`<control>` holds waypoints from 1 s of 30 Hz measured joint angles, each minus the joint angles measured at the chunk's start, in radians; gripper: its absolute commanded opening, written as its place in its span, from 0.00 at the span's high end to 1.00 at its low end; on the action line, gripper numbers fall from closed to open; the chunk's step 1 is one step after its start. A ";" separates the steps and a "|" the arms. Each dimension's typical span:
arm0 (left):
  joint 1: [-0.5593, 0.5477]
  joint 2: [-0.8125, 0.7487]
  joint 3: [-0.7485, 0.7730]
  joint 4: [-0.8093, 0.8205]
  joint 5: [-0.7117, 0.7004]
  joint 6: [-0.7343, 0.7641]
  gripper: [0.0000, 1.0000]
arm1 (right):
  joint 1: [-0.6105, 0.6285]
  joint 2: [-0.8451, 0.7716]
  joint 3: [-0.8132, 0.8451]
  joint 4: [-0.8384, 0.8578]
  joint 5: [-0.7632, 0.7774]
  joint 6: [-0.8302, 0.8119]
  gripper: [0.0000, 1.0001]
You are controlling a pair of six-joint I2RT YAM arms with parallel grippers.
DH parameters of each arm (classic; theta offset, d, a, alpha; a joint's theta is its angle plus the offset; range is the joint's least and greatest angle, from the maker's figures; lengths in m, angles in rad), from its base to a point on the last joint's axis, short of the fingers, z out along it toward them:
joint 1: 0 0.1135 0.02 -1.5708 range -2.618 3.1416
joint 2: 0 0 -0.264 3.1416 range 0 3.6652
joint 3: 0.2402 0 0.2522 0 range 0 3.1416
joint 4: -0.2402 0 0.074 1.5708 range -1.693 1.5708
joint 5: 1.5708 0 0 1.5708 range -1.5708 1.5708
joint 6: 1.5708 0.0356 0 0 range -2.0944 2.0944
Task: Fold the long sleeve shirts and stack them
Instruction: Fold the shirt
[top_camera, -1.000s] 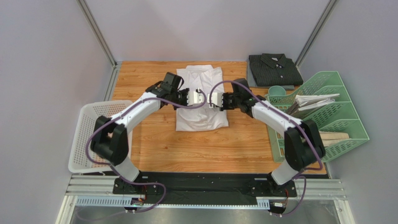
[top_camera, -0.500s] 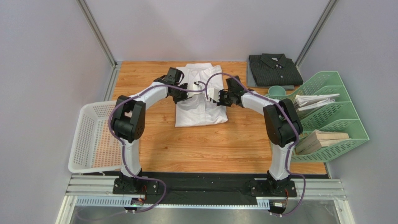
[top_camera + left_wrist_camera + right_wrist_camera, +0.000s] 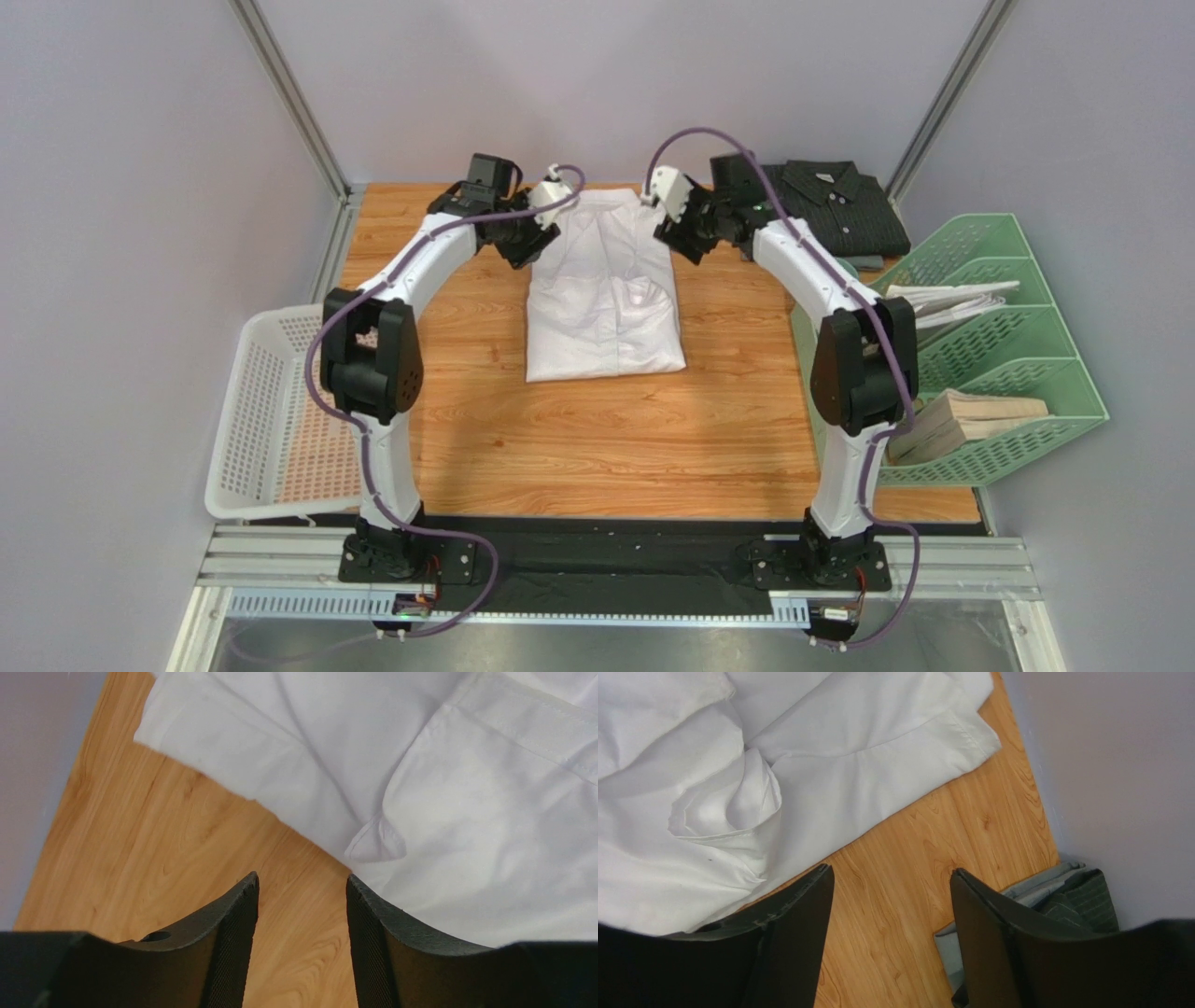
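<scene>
The white long sleeve shirt [image 3: 603, 301] lies folded flat in the middle of the wooden table. The dark striped shirt [image 3: 828, 210] lies folded at the back right corner. My left gripper [image 3: 530, 235] hangs open over the white shirt's far left edge. In the left wrist view the left gripper [image 3: 300, 878] has bare wood between its fingers and the white cloth [image 3: 421, 777] just beyond. My right gripper [image 3: 690, 231] is open at the far right edge. In the right wrist view the right gripper [image 3: 891, 870] holds nothing, with white cloth [image 3: 808, 763] on its left and the dark shirt [image 3: 1081, 896] on its right.
A white mesh basket [image 3: 281, 406] sits off the table's left edge. A green file rack [image 3: 982, 336] with papers [image 3: 940, 301] stands on the right. The back wall and two metal frame posts stand close behind both grippers.
Both grippers moved from the middle of the white shirt to its far corners and went from shut to open. The shirt now lies loose on the table.
</scene>
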 measured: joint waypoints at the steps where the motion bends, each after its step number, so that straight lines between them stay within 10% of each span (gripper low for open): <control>1: 0.019 -0.027 -0.010 -0.008 0.009 -0.047 0.43 | -0.010 -0.005 0.040 -0.042 -0.014 0.035 0.47; 12: -0.013 -0.329 -0.446 0.051 0.536 -0.571 0.47 | 0.038 -0.143 -0.200 -0.278 -0.382 0.599 0.67; 30: 0.069 0.057 -0.621 0.383 0.859 -0.957 0.44 | -0.037 0.190 -0.324 -0.024 -0.622 1.052 0.64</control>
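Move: The left half of the folded white shirt's near edge lies about 20 cm back, 6 cm right and 12 cm below the left hand. Its right half is about 18 cm back, 6 cm left and 14 cm below the right hand. The top layer's loose edge crosses the shirt some 3 cm back and 13 cm right of the left hand; the dark shirt stack sits roughly 9 cm ahead and 18 cm right of the right hand. Sweep both open grippers back over the shirt in a low arc, rising a few cm at first, about 20 cm back and some 6 cm inward. Then sink beside the near edge and ease forward again 3-4 cm, rolling both wrists over by 80-90 degrees so the fingers point in at each other. Keep the left gripper half open; narrow the right's gap by half. ##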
